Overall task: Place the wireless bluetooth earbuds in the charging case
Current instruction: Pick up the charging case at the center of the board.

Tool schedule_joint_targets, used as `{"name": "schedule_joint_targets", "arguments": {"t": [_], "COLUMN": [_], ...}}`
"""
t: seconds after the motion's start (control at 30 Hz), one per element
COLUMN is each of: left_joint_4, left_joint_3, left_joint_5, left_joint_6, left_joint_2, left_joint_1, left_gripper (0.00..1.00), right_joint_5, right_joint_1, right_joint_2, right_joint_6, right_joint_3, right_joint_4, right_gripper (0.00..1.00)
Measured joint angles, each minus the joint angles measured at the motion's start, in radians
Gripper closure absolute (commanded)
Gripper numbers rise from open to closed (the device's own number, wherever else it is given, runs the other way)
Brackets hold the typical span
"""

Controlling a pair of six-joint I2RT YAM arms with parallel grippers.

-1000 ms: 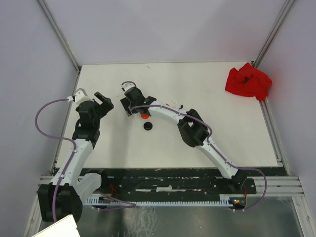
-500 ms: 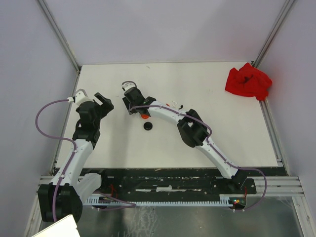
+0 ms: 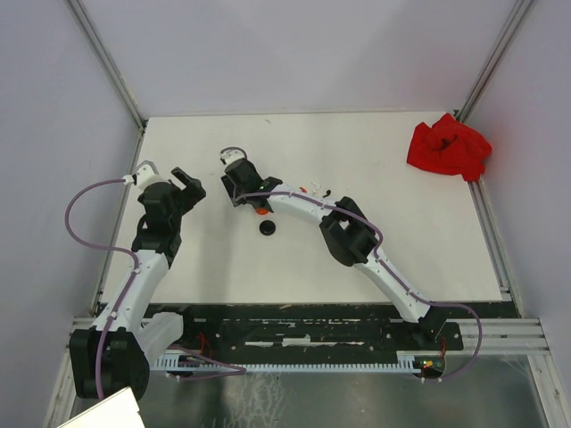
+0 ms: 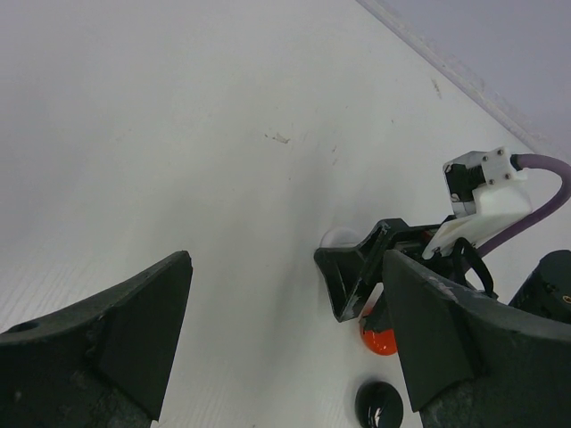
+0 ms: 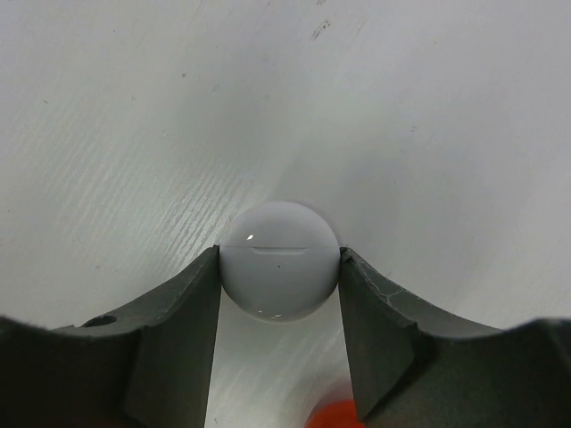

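My right gripper (image 5: 279,260) is shut on a round white charging case (image 5: 279,267) that rests on the table, one finger pressed to each side. Its lid is closed. In the top view the right gripper (image 3: 235,184) covers that case. A red case (image 3: 261,211) and a black case (image 3: 268,228) lie just in front of it. Tiny earbuds (image 3: 314,189) lie in a small scatter right of the arm. My left gripper (image 3: 188,181) hangs open and empty to the left, apart from everything. The left wrist view shows the white case (image 4: 337,237) behind the right gripper's fingers (image 4: 352,272).
A crumpled red cloth (image 3: 449,147) lies at the back right corner. The white table (image 3: 401,241) is walled by pale panels on the left, right and back. The red case (image 4: 382,341) and black case (image 4: 379,407) sit close to my right gripper.
The right gripper's jaws have closed in onto the white case. The left arm has not moved.
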Motion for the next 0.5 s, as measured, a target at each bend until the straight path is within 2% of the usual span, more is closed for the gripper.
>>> {"name": "schedule_joint_targets", "arguments": {"t": [0.23, 0.5], "left_joint_4": [0.005, 0.019], "left_joint_3": [0.000, 0.000], "left_joint_5": [0.013, 0.067], "left_joint_6": [0.000, -0.002], "left_joint_2": [0.001, 0.013], "left_joint_1": [0.002, 0.002], "left_gripper": [0.07, 0.07], "right_joint_5": [0.000, -0.073], "right_joint_1": [-0.003, -0.032], "right_joint_2": [-0.039, -0.248], "right_joint_6": [-0.046, -0.077], "right_joint_3": [-0.058, -0.277], "right_joint_4": [0.031, 0.119], "right_gripper": [0.96, 0.99]}}
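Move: The white charging case is already between the right fingers, still down on the board. From the right hand the red case lies about 6 cm right and 4 cm back, and the black case about 7 cm right and 10 cm back. The white earbuds lie some 19 cm right and 1 cm ahead. From the left hand the white case is roughly 10 cm ahead, 15 cm right and 15 cm below. Keep the right fingers pinched on the white charging case and lift it off the board, starting gently and then speeding up to about 6 cm of height. As it rises, let the right hand drift some 2.5 cm to its right, away from the board's left side, with the wrist turned only about 5 degrees. ##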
